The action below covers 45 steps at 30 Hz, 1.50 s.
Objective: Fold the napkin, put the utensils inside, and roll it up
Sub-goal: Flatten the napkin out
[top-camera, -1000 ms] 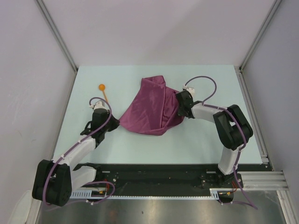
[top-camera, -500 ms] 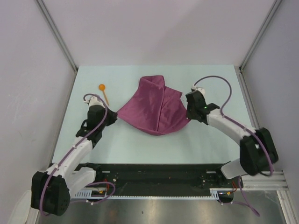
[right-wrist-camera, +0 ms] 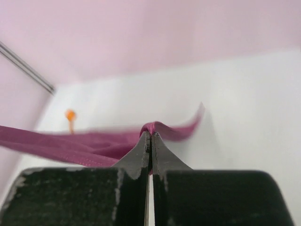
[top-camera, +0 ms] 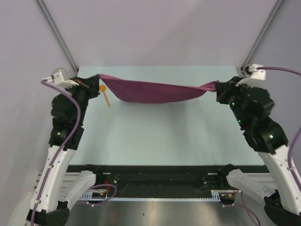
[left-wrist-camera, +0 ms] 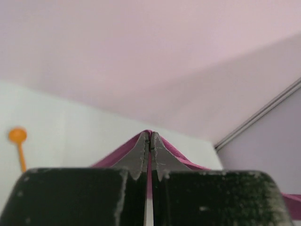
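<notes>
The plum napkin (top-camera: 153, 92) hangs stretched in the air between my two grippers, sagging a little in the middle above the pale table. My left gripper (top-camera: 97, 77) is shut on its left corner; the cloth shows between the tips in the left wrist view (left-wrist-camera: 149, 135). My right gripper (top-camera: 217, 87) is shut on its right corner, seen in the right wrist view (right-wrist-camera: 151, 132) with the napkin (right-wrist-camera: 70, 143) trailing left. One orange utensil (top-camera: 104, 93) lies on the table at the far left, under the napkin's left end. It also shows in the left wrist view (left-wrist-camera: 19, 143) and the right wrist view (right-wrist-camera: 70, 117).
The pale table (top-camera: 155, 136) is walled by white panels at back and sides, with metal frame posts (top-camera: 56, 33) at the back corners. A black rail (top-camera: 160, 181) runs along the near edge by the arm bases.
Both arms have risen and spread far apart. The napkin, which lay bunched on the table, is now lifted and pulled taut between the grippers. The orange utensil has stayed put.
</notes>
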### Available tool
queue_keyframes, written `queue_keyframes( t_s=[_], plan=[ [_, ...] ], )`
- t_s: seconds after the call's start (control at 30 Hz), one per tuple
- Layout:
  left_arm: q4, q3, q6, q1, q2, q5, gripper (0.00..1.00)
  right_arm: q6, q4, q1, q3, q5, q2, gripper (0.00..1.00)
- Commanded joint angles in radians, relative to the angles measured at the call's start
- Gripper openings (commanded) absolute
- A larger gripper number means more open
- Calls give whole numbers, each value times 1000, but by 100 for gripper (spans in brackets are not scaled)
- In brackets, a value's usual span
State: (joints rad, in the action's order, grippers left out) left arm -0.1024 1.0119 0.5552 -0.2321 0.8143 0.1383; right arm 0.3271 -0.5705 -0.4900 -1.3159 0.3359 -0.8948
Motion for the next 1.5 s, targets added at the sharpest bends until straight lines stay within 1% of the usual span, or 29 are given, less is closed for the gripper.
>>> queue_keyframes(
  t_s=[0.0, 0.07, 0.17, 0.33, 0.37, 0.47, 0.5, 0.63, 0.73, 0.87, 1.03, 1.13, 1.33, 1.47],
  plan=[
    [-11, 175, -77, 8, -47, -20, 0, -89, 37, -7, -144, 11, 56, 0],
    [-14, 221, -80, 8, -46, -32, 0, -106, 63, -7, -166, 3, 45, 0],
    [-13, 247, -83, 8, -21, -54, 0, -134, 110, -7, -180, 2, 7, 0],
    [-17, 261, -95, 8, 101, -80, 0, -194, 187, 5, -174, 60, -108, 0],
    [-13, 261, -97, 8, 123, -85, 0, -194, 195, 16, -174, 55, -148, 0],
    [-14, 277, -110, 10, 192, -82, 0, -181, 219, 68, -172, 2, -197, 0],
    [-16, 281, -118, 10, 206, -78, 0, -177, 240, 94, -171, -21, -207, 0],
    [-25, 307, -124, 10, 253, -63, 0, -177, 277, 120, -174, -40, -227, 0],
    [-26, 310, -117, 10, 243, -54, 0, -191, 294, 120, -168, -32, -204, 0],
    [-43, 320, -133, 10, 186, -40, 0, -229, 325, 110, -137, -28, -138, 0],
    [-118, 352, -176, 10, 108, -32, 0, -310, 366, 15, -92, 34, -3, 0],
    [-155, 373, -186, 10, 57, -36, 0, -324, 353, -1, -103, 40, 45, 0],
    [-255, 467, -178, 10, 23, -16, 0, -298, 324, -4, -155, -78, 92, 0],
    [-257, 494, -166, 10, 6, -11, 0, -278, 325, -5, -181, -132, 88, 0]
  ],
)
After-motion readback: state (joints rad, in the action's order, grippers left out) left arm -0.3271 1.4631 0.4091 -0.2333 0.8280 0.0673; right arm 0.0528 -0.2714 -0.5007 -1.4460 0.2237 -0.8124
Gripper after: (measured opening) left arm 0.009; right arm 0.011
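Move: The napkin already hangs clear of the table between both shut grippers, each pinching a corner. Its middle is about 21 cm to the right of the left gripper, 4 cm ahead and 12 cm lower. From the right gripper it is some 21 cm to the left, 7 cm ahead and 12 cm below. The orange spoon lies on the table about 22 cm ahead of the left gripper, 9 cm to its left and 39 cm below. Shake the napkin out with both grippers together, keeping both corners pinched: lift about 12 cm while drawing back, swing forward about 12 cm and down, then pull back and up again. Finish some 14 cm higher and 5 cm nearer the base, the fingers tipping upward, the right ones by some 30 degrees. ##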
